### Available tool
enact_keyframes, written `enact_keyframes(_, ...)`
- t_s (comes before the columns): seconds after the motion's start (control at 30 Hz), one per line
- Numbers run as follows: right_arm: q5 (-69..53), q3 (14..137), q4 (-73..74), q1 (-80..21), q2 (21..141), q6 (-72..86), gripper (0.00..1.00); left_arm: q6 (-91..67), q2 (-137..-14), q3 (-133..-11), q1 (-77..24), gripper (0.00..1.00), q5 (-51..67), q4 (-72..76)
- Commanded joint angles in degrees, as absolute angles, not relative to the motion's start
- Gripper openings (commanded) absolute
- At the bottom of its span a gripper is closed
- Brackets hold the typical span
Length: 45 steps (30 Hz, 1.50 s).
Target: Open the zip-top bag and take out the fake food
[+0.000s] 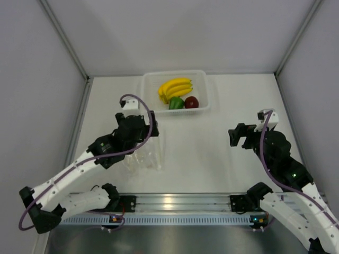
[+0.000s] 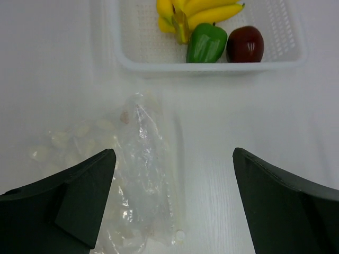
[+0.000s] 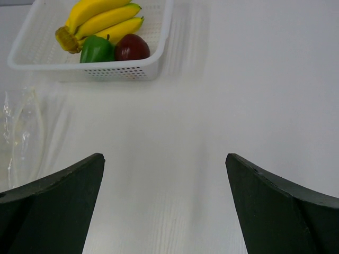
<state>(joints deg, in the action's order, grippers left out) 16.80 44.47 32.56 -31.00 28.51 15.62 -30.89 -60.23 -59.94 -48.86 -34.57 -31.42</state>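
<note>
The zip-top bag point(image 1: 144, 156) lies crumpled on the table, clear with white dots, and nothing coloured shows inside it. My left gripper point(image 1: 142, 132) hangs high above it, open, with the bag point(image 2: 140, 174) below and between its fingers, mostly towards the left one. The fake food lies in the white basket point(image 1: 204, 79) at the back: a yellow banana bunch point(image 1: 175, 89), a green pepper point(image 1: 176, 103) and a dark red fruit point(image 1: 192, 102). My right gripper point(image 1: 241, 138) stands open over bare table at the right, holding nothing.
The basket point(image 2: 212, 67) sits just beyond the bag in the left wrist view. White walls close in the table on the left, back and right. A metal rail point(image 1: 175, 203) runs along the near edge between the arm bases.
</note>
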Motion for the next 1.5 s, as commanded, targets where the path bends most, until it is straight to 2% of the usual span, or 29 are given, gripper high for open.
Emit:
enact_keyframes(0.0,21.5,47.2,31.6,-31.2,29.2,15.9,0.99,-29.7,-48.7,-57.2,-48.4,0.98,-39.3,-32.3)
enact_keyframes(0.17,25.7,48.3,33.3,-31.2,27.4,14.8,0.99,-22.0,-31.6,-52.4,-48.4,0.98,-42.7,-33.1)
enact_keyframes(0.3,27.8,48.5,35.1,-31.3,25.9,13.5,0.99,-16.6,-28.5,-53.3,-48.5,0.98,-46.4,-36.5)
enact_keyframes(0.47,30.1,45.7,33.7,-31.2,22.7,11.8,1.0,-15.8,-26.5,-51.2,-48.4,0.98,-49.7,-36.7)
enact_keyframes(0.63,28.3,43.9,31.4,-31.2,21.4,11.1,0.99,-15.1,-27.0,-50.3,-44.8,0.98,-46.2,-35.8)
enact_keyframes(0.77,28.1,43.9,31.3,-31.2,22.4,12.4,0.99,-15.3,-26.9,-49.1,-39.4,0.98,-39.4,-34.4)
enact_keyframes(0.97,26.2,42.4,29.4,-31.2,23.0,14.8,0.99,-13.7,-27.7,-46.0,-23.5,0.98,-26.5,-30.3)
enact_keyframes(1.07,25.2,42.0,28.7,-31.3,23.0,15.1,0.99,-14.2,-28.8,-46.1,-20.3,0.98,-23.8,-30.3)
enact_keyframes(1.47,24.7,42.9,28.0,-31.3,24.6,15.6,0.99,-14.6,-28.1,-45.4,-19.6,0.98,-24.5,-30.4)
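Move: Just behind the empty left hand, about 7 cm back, 2 cm to its left and some 19 cm below, lies the middle of the emptied zip-top bag, flat on the table. The basket stands about 24 cm ahead of this hand and 16 cm to its right, with the green pepper roughly 16 cm ahead and 16 cm to the right. From the right hand the bag is some 45 cm left, about level with it, and 19 cm lower. Leftward, about 17 cm in all, the left hand swings clear of the bag: it first climbs some 8 cm while drawing back 6 cm and tipping its fingers up, then sinks back almost to its old height, turning counter-clockwise. Its fingers stay wide open. The right hand, also open and empty, drifts about 4 cm right with a slight rise, then settles partly back. ##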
